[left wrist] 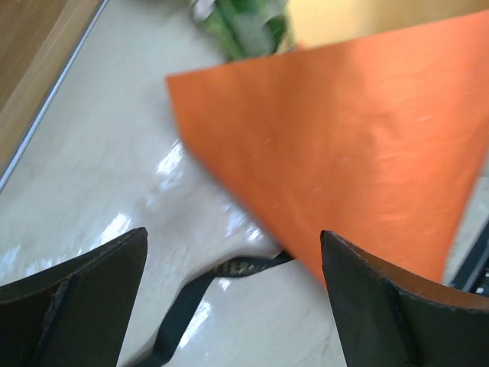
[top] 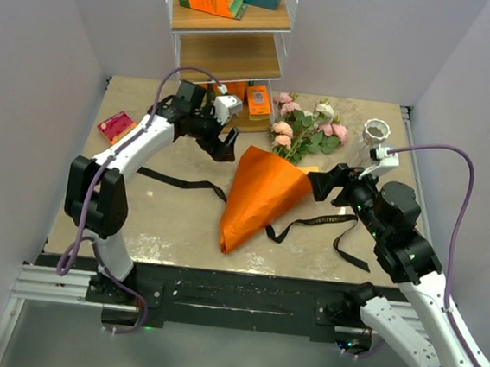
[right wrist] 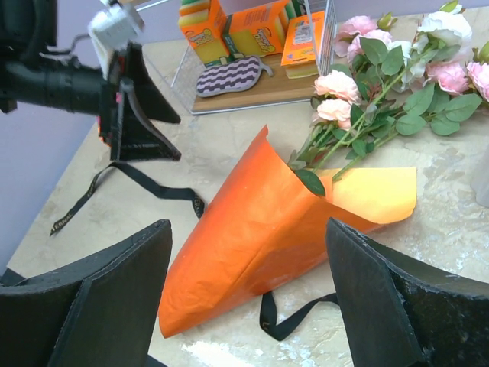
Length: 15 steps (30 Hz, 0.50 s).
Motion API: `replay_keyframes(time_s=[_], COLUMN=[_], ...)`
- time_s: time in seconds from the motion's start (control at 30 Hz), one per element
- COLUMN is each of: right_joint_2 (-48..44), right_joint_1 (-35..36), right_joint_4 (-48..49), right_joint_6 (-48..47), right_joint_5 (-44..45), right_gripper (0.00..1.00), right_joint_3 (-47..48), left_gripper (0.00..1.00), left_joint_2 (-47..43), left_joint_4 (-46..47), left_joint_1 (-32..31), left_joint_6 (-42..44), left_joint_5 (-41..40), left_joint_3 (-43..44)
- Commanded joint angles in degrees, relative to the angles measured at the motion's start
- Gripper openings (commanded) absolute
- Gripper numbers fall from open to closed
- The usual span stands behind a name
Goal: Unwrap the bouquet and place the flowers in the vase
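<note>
The bouquet lies in the middle of the table as an orange paper cone (top: 261,198), with its point toward me. The flowers (top: 307,129), pink and cream roses on green stems, spill out of its far end. A loose black ribbon (top: 180,182) trails out left and right from under the paper. The vase (top: 374,132) stands upright at the far right. My left gripper (top: 224,147) hovers open just left of the cone's top edge, over paper (left wrist: 351,138) and ribbon (left wrist: 206,283), holding nothing. My right gripper (top: 323,184) is open beside the cone's right edge, facing the paper (right wrist: 267,229) and the flowers (right wrist: 382,69).
A wire-and-wood shelf rack (top: 232,52) with orange boxes stands at the back centre, close behind the left gripper. A small pink packet (top: 116,125) lies at the left edge. The right half of the ribbon (top: 319,221) curls on the table below the right gripper.
</note>
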Motion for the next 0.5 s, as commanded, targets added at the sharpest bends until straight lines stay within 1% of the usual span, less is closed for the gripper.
replay_keyframes(time_s=[0.0,0.03,0.1,0.2,0.3,0.33,0.43,0.47], right_joint_2=[0.41,0.41,0.5,0.24,0.15,0.32,-0.03,-0.11], right_joint_1=[-0.13,-0.13,-0.13,-0.13,-0.13,-0.05,-0.13,-0.13], right_joint_4=[0.94,1.03,0.94,0.68,0.5,0.41,0.41,0.41], right_joint_6=[-0.44,-0.35,-0.35,-0.35,-0.26,-0.35,-0.26,-0.26], right_joint_5=[-0.84,-0.84,-0.92,-0.84,-0.84,-0.92,-1.1,-1.19], right_gripper=[0.85,0.85,0.85,0.85,0.85,0.85,0.85,0.85], right_joint_3=[2.21,2.3,2.39,2.65,2.65,2.65,2.39,2.3], left_gripper=[0.99,0.99,0.99,0.97,0.98,0.98,0.98,0.99], left_joint_2=[-0.23,0.65,3.55,5.84,7.34,7.6,8.66,8.31], left_joint_4=[5.1,5.55,6.17,7.91,8.02,7.75,5.82,5.56], left_joint_1=[-1.87,-2.31,-2.84,-3.37,-4.34,-4.34,-4.78,-5.04], left_joint_6=[2.51,2.95,3.57,3.14,2.35,1.91,1.11,1.28], left_joint_5=[-8.83,-13.81,-17.79,-18.34,-14.67,-9.95,-3.6,-2.88], left_joint_3=[-6.96,-8.27,-8.9,-10.13,-10.05,-9.52,-6.97,-6.53])
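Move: The middle of the orange wrap lies about 6 cm back, 7 cm to the right and 14 cm below the left hand; its left edge runs almost beneath that hand, some 3 cm back. The left stretch of black ribbon is about 14 cm to the left, 4 cm back and 16 cm below, and the flowers some 12 cm ahead, 15 cm right and 13 cm lower. From the right hand, the wrap's middle is roughly 8 cm ahead, 9 cm left and 28 cm down. The left hand drops about 13 cm beside the orange wrap, down to its left edge just above the table, fast at first and easing off near the bottom while drifting about 2 cm back. Its fingers stay wide open and the wrist rolls some 15 degrees, left side rising, bringing one fingertip right up to the paper's edge, though contact can't be made out. ##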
